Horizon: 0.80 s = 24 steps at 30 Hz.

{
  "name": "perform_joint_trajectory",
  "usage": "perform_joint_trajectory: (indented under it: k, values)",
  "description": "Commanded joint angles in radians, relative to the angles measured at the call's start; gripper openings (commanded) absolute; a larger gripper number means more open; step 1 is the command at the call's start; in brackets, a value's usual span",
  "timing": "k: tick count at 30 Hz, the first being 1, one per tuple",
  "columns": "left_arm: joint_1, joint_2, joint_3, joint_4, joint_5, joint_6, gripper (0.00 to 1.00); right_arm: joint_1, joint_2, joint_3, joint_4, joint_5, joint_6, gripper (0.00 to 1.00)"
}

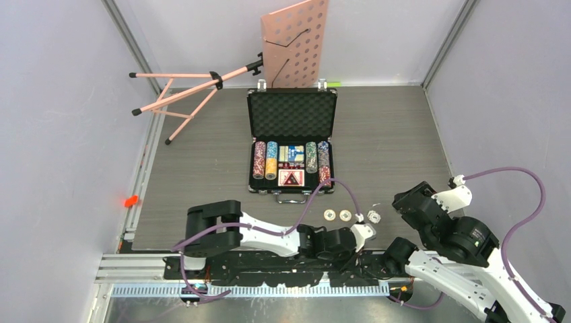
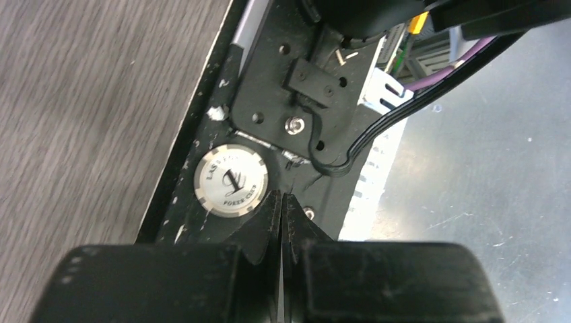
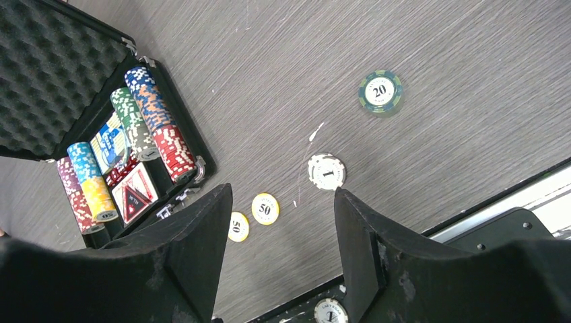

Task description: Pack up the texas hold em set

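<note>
The black briefcase (image 1: pixel 291 114) lies open mid-table, its foam lid (image 3: pixel 47 60) up. Rows of chips (image 1: pixel 290 160) and cards fill its tray. Loose on the table are two yellow 50 chips (image 3: pixel 265 208), a small stack of white 1 chips (image 3: pixel 326 171) and a green 20 chip (image 3: pixel 380 91). Another white chip (image 2: pixel 231 180) rests on the black base plate at the table's near edge. My left gripper (image 2: pixel 281 196) is shut and holds nothing, its tips just right of that chip. My right gripper (image 3: pixel 283 195) hangs open above the table, with the yellow chips below its left finger.
A pink music stand (image 1: pixel 295 42) leans at the back, its tripod legs (image 1: pixel 176 101) lying over the table's far left. Grey walls close in both sides. Purple cables (image 1: pixel 505 175) loop off both arms. The black base plate and rail (image 1: pixel 269 272) run along the near edge.
</note>
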Motion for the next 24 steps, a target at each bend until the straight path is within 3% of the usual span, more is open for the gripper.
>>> perform_joint_trajectory:
  k: [1,9,17,24]
  values:
    - [-0.002,0.048,0.064,0.050,0.070,-0.004,0.00,0.002,0.009,0.025,-0.002,0.054,0.018,0.63]
    - [0.021,0.100,0.068,0.013,0.000,-0.061,0.00,0.002,0.016,0.029,0.013,0.057,0.011,0.63]
    - [0.064,0.013,0.063,-0.194,-0.294,0.008,0.00,0.002,0.021,0.024,0.014,0.050,0.012,0.63]
    - [0.076,-0.102,0.017,-0.195,-0.331,0.044,0.00,0.002,0.030,0.002,0.050,0.019,-0.012,0.62]
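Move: On the black rail at the table's near edge, the stray white 1 chip lies roughly 2 cm ahead of the left hand, 1 cm to its right and 3 cm below. Out on the table, two yellow-edged 50 chips lie about 17 cm ahead, one 6 cm left and one straight ahead, with the white chip pile equally far out but 8 cm right. From the right hand the stray chip is some 18 cm back, 9 cm left and 18 cm below. Sinking and slipping right nearly 2 cm with its fingers shut, the left hand first gets in behind the white 1 chip, on the side towards the robot. It then sweeps forward about 8 cm and some 4 cm left, pushing the chip with the closed tips off the rail towards the 50 chips while the hand turns about 15 degrees counter-clockwise. ##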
